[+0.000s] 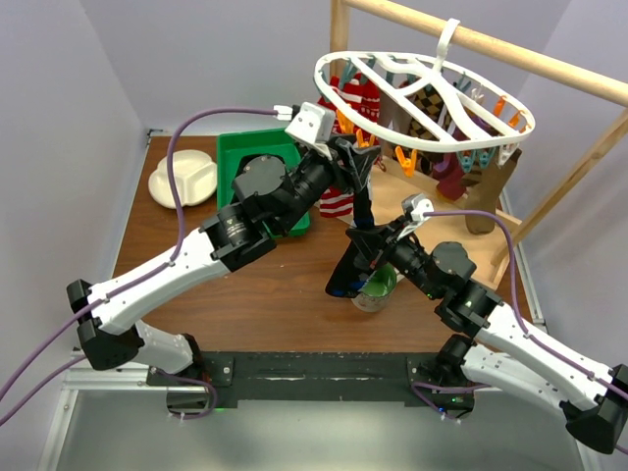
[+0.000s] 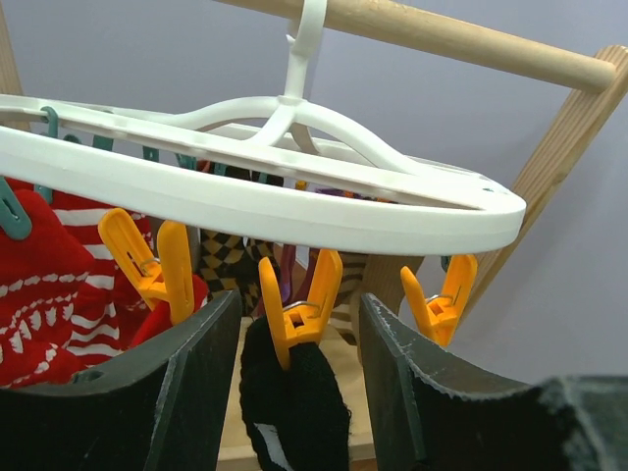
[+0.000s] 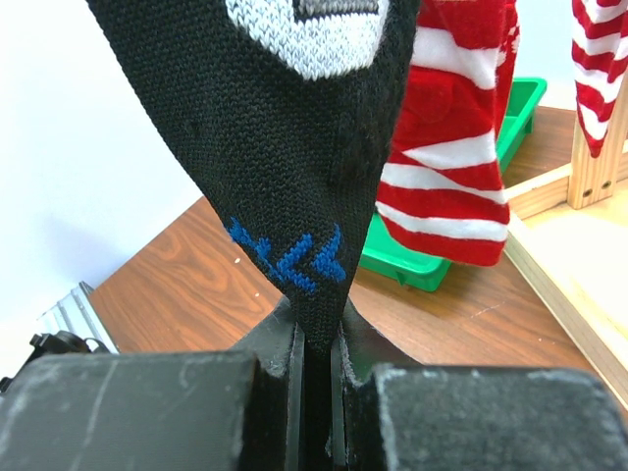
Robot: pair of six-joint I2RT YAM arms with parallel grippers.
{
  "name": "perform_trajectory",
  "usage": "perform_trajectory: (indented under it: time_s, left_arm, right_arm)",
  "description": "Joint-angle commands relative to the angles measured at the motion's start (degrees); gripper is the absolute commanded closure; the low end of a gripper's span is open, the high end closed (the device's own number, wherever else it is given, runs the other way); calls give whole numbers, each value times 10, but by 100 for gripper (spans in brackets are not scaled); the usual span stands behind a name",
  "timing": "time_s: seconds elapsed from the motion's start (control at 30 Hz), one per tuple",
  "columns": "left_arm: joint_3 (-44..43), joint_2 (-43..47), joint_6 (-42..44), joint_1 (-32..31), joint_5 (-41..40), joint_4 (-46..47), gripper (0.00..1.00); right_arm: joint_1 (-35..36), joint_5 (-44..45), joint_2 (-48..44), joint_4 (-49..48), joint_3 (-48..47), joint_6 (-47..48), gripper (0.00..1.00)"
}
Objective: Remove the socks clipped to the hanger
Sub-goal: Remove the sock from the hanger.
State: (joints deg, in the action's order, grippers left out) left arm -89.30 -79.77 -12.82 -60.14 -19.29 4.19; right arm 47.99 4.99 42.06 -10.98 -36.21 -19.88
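The white oval hanger (image 1: 422,103) hangs by its hook from a wooden pole, with orange clips along its rim. A long black sock (image 1: 364,211) hangs from one orange clip (image 2: 299,304). My left gripper (image 2: 299,302) is open and straddles that clip, with a gap showing on each side. My right gripper (image 3: 319,339) is shut on the black sock's (image 3: 285,147) middle, just below its blue marks; in the top view this gripper (image 1: 370,240) is under the hanger's front rim. Red-and-white striped socks (image 2: 49,285), a checkered sock (image 2: 224,257) and a maroon sock (image 1: 453,182) hang clipped further round.
A green bin (image 1: 257,157) stands behind my left arm and a white divided dish (image 1: 183,182) is at the far left. A green-and-silver can (image 1: 376,289) sits on the table below my right gripper. The wooden frame's base (image 1: 461,216) and slanted post (image 1: 574,177) are on the right.
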Motion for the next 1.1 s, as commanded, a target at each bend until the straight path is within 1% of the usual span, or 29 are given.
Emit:
perform_trajectory:
  time_s: [0.0, 0.17, 0.2, 0.27, 0.33, 0.37, 0.43, 0.47, 0.57, 1.07]
  left_arm:
    - [-37, -10, 24, 0, -16, 35, 46]
    - [-45, -15, 25, 0, -15, 40, 49]
    - [-47, -17, 28, 0, -14, 39, 52]
    - [-51, -21, 29, 0, -13, 36, 56]
    - [-51, -21, 30, 0, -11, 36, 62]
    - [-52, -21, 31, 0, -11, 37, 70]
    - [-53, -22, 31, 0, -8, 37, 80]
    - [-52, -21, 32, 0, -5, 38, 88]
    - [-55, -21, 32, 0, -4, 35, 100]
    - [-65, -25, 29, 0, 8, 27, 100]
  right_arm:
    - [0, 3, 2, -12, -8, 1, 100]
    - [1, 2, 1, -10, -11, 0, 100]
    - [0, 2, 2, -10, -11, 1, 100]
    - [0, 1, 2, -7, -11, 1, 100]
    - [0, 1, 0, -6, -11, 0, 100]
    - [0, 2, -1, -4, -12, 0, 100]
    - [0, 2, -3, -4, -12, 0, 100]
    - [0, 3, -4, -1, -11, 0, 100]
    - [0, 4, -10, 3, -10, 2, 100]
    - [0, 19, -66, 43, 7, 7, 100]
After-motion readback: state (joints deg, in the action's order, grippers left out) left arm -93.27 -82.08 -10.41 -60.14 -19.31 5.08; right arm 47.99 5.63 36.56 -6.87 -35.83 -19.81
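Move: The orange clip holding the black sock sits almost between the left hand's open fingers, about 2 cm ahead, 1 cm to the right and 1 cm up. An empty orange clip hangs roughly 8 cm to that hand's right and 2 cm back; the red sock's orange clip is some 6 cm ahead and 3 cm left, both about 1 cm above the hand. From the right hand, already pinching the sock lower down, the sock's clip is about 19 cm above and 6 cm forward, straight in line sideways. The left fingers close and pinch the orange clip of the black sock under the hanger's front rim, the hand easing up about 2 cm as they do and keeping the squeeze. The right hand keeps its grip on the sock, at first nearly still, then draws roughly 2 cm to its right and back, away from the clip, once the left fingers are shut. ##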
